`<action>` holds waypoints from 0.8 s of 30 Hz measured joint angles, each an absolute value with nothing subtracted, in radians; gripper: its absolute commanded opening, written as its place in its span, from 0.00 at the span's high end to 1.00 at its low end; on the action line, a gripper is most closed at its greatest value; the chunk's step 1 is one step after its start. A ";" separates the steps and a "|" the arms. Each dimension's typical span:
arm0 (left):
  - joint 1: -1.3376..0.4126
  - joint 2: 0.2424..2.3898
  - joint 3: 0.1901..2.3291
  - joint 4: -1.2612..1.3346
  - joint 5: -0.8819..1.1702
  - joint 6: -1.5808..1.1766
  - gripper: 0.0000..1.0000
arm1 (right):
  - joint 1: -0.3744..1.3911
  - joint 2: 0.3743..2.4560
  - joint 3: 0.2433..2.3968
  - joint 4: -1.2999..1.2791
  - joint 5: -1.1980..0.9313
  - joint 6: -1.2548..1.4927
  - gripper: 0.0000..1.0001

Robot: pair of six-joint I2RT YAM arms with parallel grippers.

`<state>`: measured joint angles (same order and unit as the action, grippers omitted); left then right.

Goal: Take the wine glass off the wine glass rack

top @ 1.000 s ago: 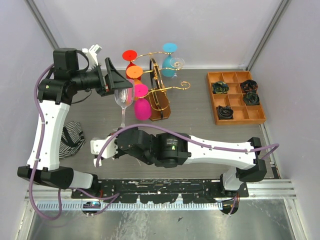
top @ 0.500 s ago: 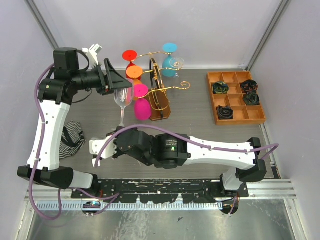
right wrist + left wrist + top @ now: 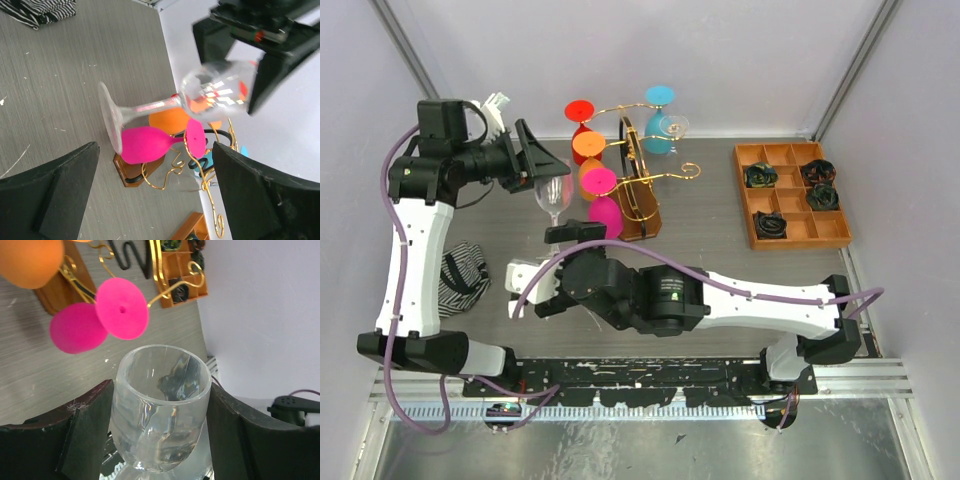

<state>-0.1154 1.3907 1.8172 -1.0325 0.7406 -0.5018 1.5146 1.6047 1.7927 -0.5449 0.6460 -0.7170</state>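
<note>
A clear wine glass is held by its bowl to the left of the wine glass rack, apart from the gold wire. My left gripper is shut on the bowl, one dark pad against each side. The stem and foot point down toward my right gripper, which is open and touches nothing. Red, orange, pink and blue glasses still hang on the rack, whose wooden base stands on the table.
An orange-brown compartment tray with black items sits at the right. A striped cloth lies at the left by the left arm. The right arm stretches across the front of the table. Grey walls close the back and sides.
My right gripper has opened and let go of the glass near its foot. The left gripper has closed on the bowl and drawn the glass slightly left, away from the rack.
</note>
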 measured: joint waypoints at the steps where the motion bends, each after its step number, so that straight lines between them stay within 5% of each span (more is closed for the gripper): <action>1: -0.101 1.394 1.821 -1.047 0.731 -0.492 0.28 | 1.515 1.593 1.787 -0.546 0.650 -0.709 0.00; 12: -0.026 1.435 1.841 -1.071 0.363 -0.376 0.26 | 1.488 1.277 1.668 -0.520 0.783 -0.622 0.00; 24: -0.026 1.437 1.460 -0.572 -0.014 -0.373 0.25 | 1.404 1.011 1.534 -0.439 0.837 -0.551 0.00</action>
<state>-0.0261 1.4368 1.4597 -0.5720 -0.0135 -0.3733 1.4044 1.0111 1.5337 -0.4393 0.8368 -0.5510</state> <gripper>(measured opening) 0.767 0.999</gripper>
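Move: My left hand holds the clear wine glass by its bowl; the open table left of the rack lies roughly 17 cm ahead, 16 cm to its left and 37 cm below. From that hand the pink glass stands about 6 cm ahead, 6 cm right, 20 cm lower; the orange one some 13 cm ahead, 3 cm right, 17 cm lower. The held glass's middle is about 9 cm ahead of my open right hand, 2 cm left, level. Keeping my grip on the bowl, I swing the wine glass with my left hand forward and left, about 20 cm in all, and sink some 11 cm with growing speed towards the open table left of the rack, turning counter-clockwise and rolling its left side up. My right hand, already wide open and clear of the glass, sweeps about 20 cm to its right and rises some 10 cm, staying open. ##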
